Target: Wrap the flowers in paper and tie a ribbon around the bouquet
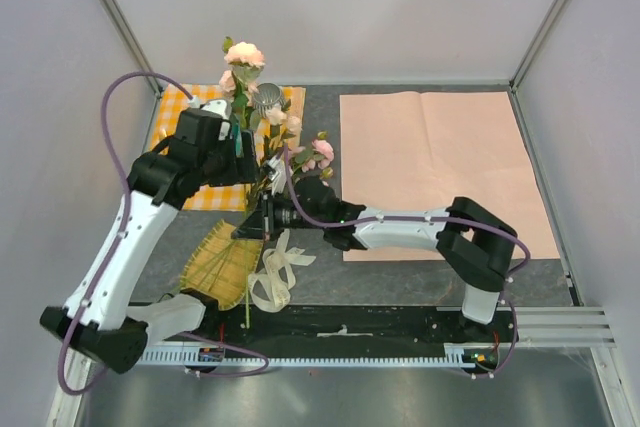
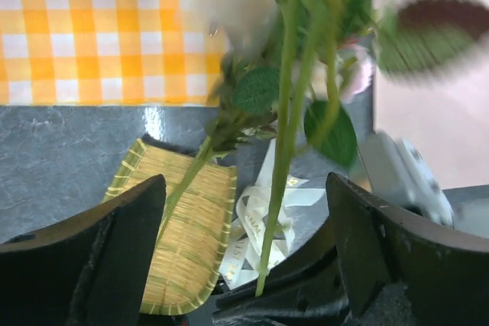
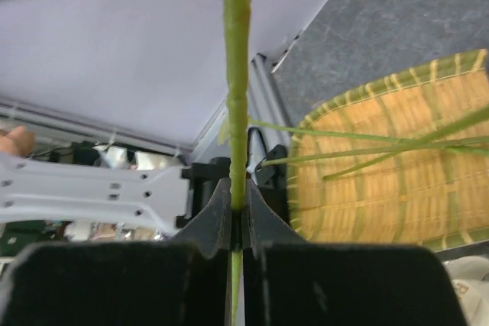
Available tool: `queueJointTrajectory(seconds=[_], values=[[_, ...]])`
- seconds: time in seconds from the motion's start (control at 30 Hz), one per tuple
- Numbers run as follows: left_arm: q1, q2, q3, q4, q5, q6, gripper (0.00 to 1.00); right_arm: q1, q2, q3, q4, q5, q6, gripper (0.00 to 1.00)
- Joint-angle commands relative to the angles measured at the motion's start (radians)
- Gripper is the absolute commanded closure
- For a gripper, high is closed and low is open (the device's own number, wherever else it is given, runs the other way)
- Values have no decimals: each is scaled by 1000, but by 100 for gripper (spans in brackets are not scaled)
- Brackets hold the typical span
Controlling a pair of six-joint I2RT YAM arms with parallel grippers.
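The flowers [image 1: 247,55] stand upright over the table's left side, pale pink blooms on top and long green stems [image 2: 286,135] running down. My right gripper [image 1: 252,227] is shut on one stem [image 3: 235,74] low down, the stem pinched between its fingertips [image 3: 238,208]. My left gripper [image 1: 240,142] is higher on the bunch, and its fingers [image 2: 114,257] stand wide open around the stems without touching them. The paper [image 1: 440,172] lies flat at the right, apart from the flowers. The cream ribbon [image 1: 278,272] lies loosely looped on the table below the stems. No wrapped bouquet is in view.
A yellow-green bamboo mat [image 1: 222,265] lies left of the ribbon, under the stem ends. An orange-checked cloth [image 1: 185,147] sits at the back left with a metal can [image 1: 268,97] on it. Enclosure walls stand on three sides.
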Motion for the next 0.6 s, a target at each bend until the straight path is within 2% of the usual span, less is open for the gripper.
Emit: queueJointTrajectory(seconds=[0.0, 0.1, 0.17, 0.2, 0.23, 0.27, 0.33, 0.4, 0.43, 0.47, 0.53, 0.57], values=[[-7, -194, 18, 115, 45, -40, 7, -89, -159, -21, 4, -249, 108, 100], [-7, -323, -88, 220, 112, -44, 5, -160, -196, -34, 43, -458, 214, 100], [-7, -330, -112, 241, 131, -46, 5, -183, -218, -41, 42, -485, 243, 100], [-7, -325, -128, 241, 132, -44, 5, -215, -241, -52, -5, -447, 216, 100], [-7, -313, -134, 241, 134, -43, 5, -235, -272, -49, -86, -405, 170, 100], [-7, -305, -140, 237, 137, -31, 6, -261, -332, -37, -331, -344, 39, 100], [-7, -275, -151, 229, 136, -14, 7, -364, -395, -6, -607, -231, -63, 100], [-7, -244, -160, 223, 161, 15, 9, -535, -404, 2, -757, -222, -181, 100], [-7, -217, -163, 221, 172, 18, 11, -604, -389, 8, -917, -207, -226, 100], [-7, -204, -175, 232, 186, 22, 12, -741, -383, 5, -975, -198, -263, 100], [-7, -190, -200, 270, 261, 23, 14, -880, -361, -4, -1099, -135, -367, 100], [-7, -178, -227, 316, 290, 16, 15, -1004, -349, -23, -1116, -97, -399, 100]])
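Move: The rose stem is already shut in my right fingers, between my open left ones. The pink paper it goes to is centred some 46 cm right of my right hand, 18 ahead and 20 below. From that same hand, the remaining flowers lie about 17 ahead and 4 right, the ribbon 4 back. From my left hand those flowers are roughly 7 ahead, 7 right and 22 below, the ribbon 15 back and 3 right, the basket 11 back and 10 left. Keeping my pinch on the stem, I lift my right hand about 8 cm, then sweep it fast to the right and forward, sinking somewhat and turning clockwise, until it is over the paper's left part. My open left hand backs up and away from the stem, rising 9 cm and tipping its fingers up, then drops most of that again while drifting right, above the remaining flowers. ##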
